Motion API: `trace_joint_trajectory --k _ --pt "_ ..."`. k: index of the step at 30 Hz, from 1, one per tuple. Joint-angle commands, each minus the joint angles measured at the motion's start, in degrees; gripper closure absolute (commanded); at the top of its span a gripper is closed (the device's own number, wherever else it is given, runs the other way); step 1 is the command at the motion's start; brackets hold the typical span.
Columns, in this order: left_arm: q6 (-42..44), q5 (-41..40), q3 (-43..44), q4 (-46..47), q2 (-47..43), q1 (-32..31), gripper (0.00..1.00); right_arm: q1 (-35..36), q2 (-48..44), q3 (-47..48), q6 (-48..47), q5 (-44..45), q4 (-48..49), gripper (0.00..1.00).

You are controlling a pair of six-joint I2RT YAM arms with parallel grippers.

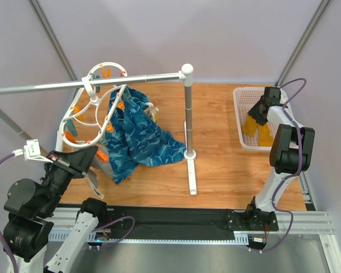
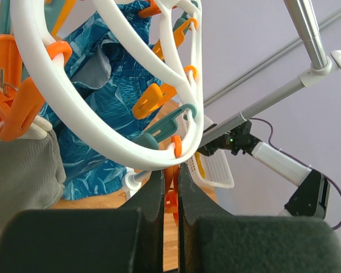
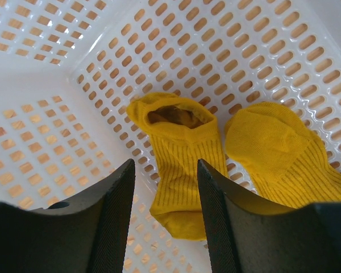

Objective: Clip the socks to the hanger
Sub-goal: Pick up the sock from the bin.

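Observation:
The white oval hanger (image 1: 94,100) with orange clips hangs from the rail at the left; its ring (image 2: 102,136) fills the left wrist view. My left gripper (image 1: 94,159) sits under the ring's low edge, its jaws (image 2: 171,182) pinched on an orange clip (image 2: 171,196) that hangs from the ring. Two mustard-yellow socks (image 1: 253,126) lie side by side in a white basket (image 1: 239,135) at the far right. My right gripper (image 1: 258,111) hovers over them, open and empty (image 3: 165,170), its fingers straddling the left sock (image 3: 184,165). The other sock (image 3: 284,153) lies to its right.
A long grey rail (image 1: 57,85) runs across on a white post (image 1: 188,119) whose foot (image 1: 192,179) stands mid-table. A blue wave-patterned cloth (image 1: 139,136) hangs from the hanger down to the wooden table. A grey garment (image 2: 23,176) hangs clipped beside the left gripper.

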Motion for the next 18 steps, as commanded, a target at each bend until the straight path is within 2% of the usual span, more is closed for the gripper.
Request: trace_joint_trajectory --k 1,12,15,16,18 --pt "0.6 1.4 -0.4 -3.3 0.0 0.1 1.0 -0.2 1.5 0.3 -0.6 2.5 1.3 0.5" --pt "0.1 2.3 -1.1 -1.9 0.9 0.1 1.0 -1.8 7.0 3.9 -1.2 1.2 0.3 0.51" --pt "0.0 2.3 -1.1 -2.1 0.9 0.1 1.0 -1.8 8.2 5.2 -1.4 0.9 -0.5 0.58" --pt "0.0 2.1 -1.1 -2.1 0.9 0.1 1.0 -1.8 8.3 5.5 -1.5 0.8 -0.7 0.69" --pt "0.1 2.0 -1.0 -2.2 0.8 0.1 1.0 -1.8 8.3 6.1 -1.9 0.7 -1.1 0.81"
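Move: The left of the two yellow socks lies almost straight under the right hand on the bin floor, its middle about 5 cm below and perhaps 1 cm back and 1 cm to the right. The other sock is some 6 cm farther right and 5 cm nearer the base than this one; the bin's left wall stands roughly 5 cm left of the hand, level with it. From the left hand, the first sock lies about 33 cm ahead, 65 cm right and 38 cm below. The right hand sinks about 4 cm into the bin onto the left sock, easing 1.5 cm to the right and tipping slightly more downward, with its fingers kept half open on the way. Nearly all the drop comes first; then, staying low, it creeps about 1.5 cm forward again while the fingers close to about a quarter open, their tips coming onto the near edge of the sock's open cuff and pinching up a fold there. ##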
